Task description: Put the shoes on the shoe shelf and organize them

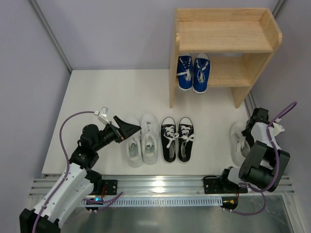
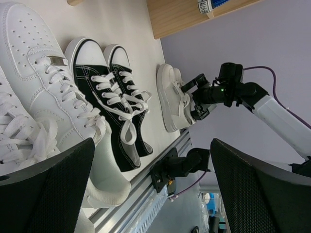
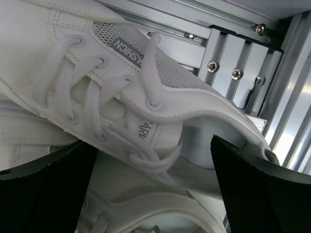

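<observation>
The wooden shoe shelf (image 1: 224,36) stands at the back right, with the blue sneakers (image 1: 193,73) on the left of its lower tier. On the white floor sit the white leather pair (image 1: 142,141), the black pair (image 1: 177,139) and, at the far right, the small white lace-ups (image 1: 238,143). My left gripper (image 1: 129,128) hovers open over the white leather pair (image 2: 39,82), nothing between its fingers (image 2: 262,194). My right gripper (image 1: 252,127) is low over the small lace-ups (image 3: 97,73), open, one finger by the shoes' laces and the other by the heel opening.
The shelf's top tier (image 1: 223,22) and the right half of its lower tier (image 1: 228,73) hold nothing. A metal rail (image 1: 165,187) runs along the near edge. Grey walls (image 1: 29,73) close in the left, back and right sides.
</observation>
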Robot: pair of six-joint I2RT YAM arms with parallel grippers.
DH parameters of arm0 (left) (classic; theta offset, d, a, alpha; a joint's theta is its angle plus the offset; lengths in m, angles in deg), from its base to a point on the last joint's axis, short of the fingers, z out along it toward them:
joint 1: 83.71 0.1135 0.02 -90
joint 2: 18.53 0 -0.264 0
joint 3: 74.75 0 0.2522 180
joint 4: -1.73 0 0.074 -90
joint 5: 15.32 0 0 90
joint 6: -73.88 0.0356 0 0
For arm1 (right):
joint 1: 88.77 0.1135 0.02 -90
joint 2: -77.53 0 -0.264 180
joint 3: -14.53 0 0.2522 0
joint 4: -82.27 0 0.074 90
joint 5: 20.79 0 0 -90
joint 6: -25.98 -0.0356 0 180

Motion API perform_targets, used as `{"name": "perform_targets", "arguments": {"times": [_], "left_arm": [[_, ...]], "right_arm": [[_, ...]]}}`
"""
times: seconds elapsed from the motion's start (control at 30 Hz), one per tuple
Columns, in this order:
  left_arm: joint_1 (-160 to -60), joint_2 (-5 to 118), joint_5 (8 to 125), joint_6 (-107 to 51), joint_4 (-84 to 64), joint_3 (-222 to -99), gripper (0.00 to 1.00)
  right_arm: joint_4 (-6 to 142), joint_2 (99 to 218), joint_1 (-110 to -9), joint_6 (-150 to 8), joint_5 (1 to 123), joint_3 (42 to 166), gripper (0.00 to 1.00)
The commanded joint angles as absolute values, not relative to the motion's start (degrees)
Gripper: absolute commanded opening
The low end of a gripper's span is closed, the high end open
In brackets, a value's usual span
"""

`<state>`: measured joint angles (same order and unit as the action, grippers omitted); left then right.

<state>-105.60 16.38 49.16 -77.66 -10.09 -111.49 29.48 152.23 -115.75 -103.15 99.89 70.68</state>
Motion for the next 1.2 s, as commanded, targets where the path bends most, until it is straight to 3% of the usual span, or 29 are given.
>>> {"name": "perform_targets", "arguments": {"times": [0.0, 0.17, 0.2, 0.27, 0.3, 0.4, 0.77, 0.97, 1.17], "left_arm": [[-105.6, 15.1, 49.1, -77.5, -9.2, -110.8, 1.0], [-105.6, 14.8, 49.5, -77.5, -8.9, -110.1, 1.0], [-105.7, 14.8, 49.7, -77.5, -8.9, -110.0, 1.0], [-105.7, 14.4, 49.8, -77.6, -8.7, -109.5, 1.0], [-105.7, 14.3, 49.9, -77.6, -8.7, -109.3, 1.0], [-105.6, 13.1, 50.4, -77.6, -8.5, -108.4, 1.0], [-105.7, 5.6, 53.3, -77.3, -11.1, -104.3, 1.0], [-105.6, 2.3, 55.0, -77.2, -11.9, -103.3, 1.0], [-105.6, 2.7, 54.7, -77.7, -12.3, -102.7, 1.0]], "right_arm": [[34.7, 155.3, -115.8, -99.5, 88.6, 68.0, 0.99], [39.3, 151.6, -115.8, -96.2, 79.5, 65.7, 0.81], [39.8, 150.5, -115.8, -95.6, 78.6, 65.2, 0.66], [40.8, 148.6, -115.8, -95.1, 76.3, 64.2, 0.48], [41.0, 146.9, -115.8, -94.9, 75.3, 63.9, 0.25], [41.3, 144.2, -115.6, -94.3, 71.3, 63.0, 0.04], [41.2, 136.6, -105.4, -94.3, 63.2, 60.2, 0.04], [44.9, 138.7, -94.9, -95.5, 62.2, 60.8, 0.04], [43.5, 140.8, -94.0, -93.1, 63.7, 63.4, 0.04]]}}
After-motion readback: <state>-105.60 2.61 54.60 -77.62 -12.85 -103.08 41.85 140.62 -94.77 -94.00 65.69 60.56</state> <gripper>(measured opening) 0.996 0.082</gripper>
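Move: The right hand hangs wide open low over the right-hand white sneaker, whose middle is about 1 cm ahead, 1 cm left and 3 cm below. Its left-hand mate lies some 8 cm left and 1 cm ahead. The nearer black sneaker stands about 32 cm left and 3 cm ahead of this hand. From the left hand, the right-hand white sneaker lies roughly 53 cm right, 1 cm back and 19 cm lower. The right fingers pinch the white sneakers where their inner sides meet, closing from wide open as the hand dips about 2 cm and eases forward and left. Keeping that grip, the hand drags the pair left, slightly forward, almost level towards the black sneakers, some 15 cm, turning about 40 degrees counter-clockwise before slowing. The empty left hand, still open, drifts about 3 cm down, left and back. ##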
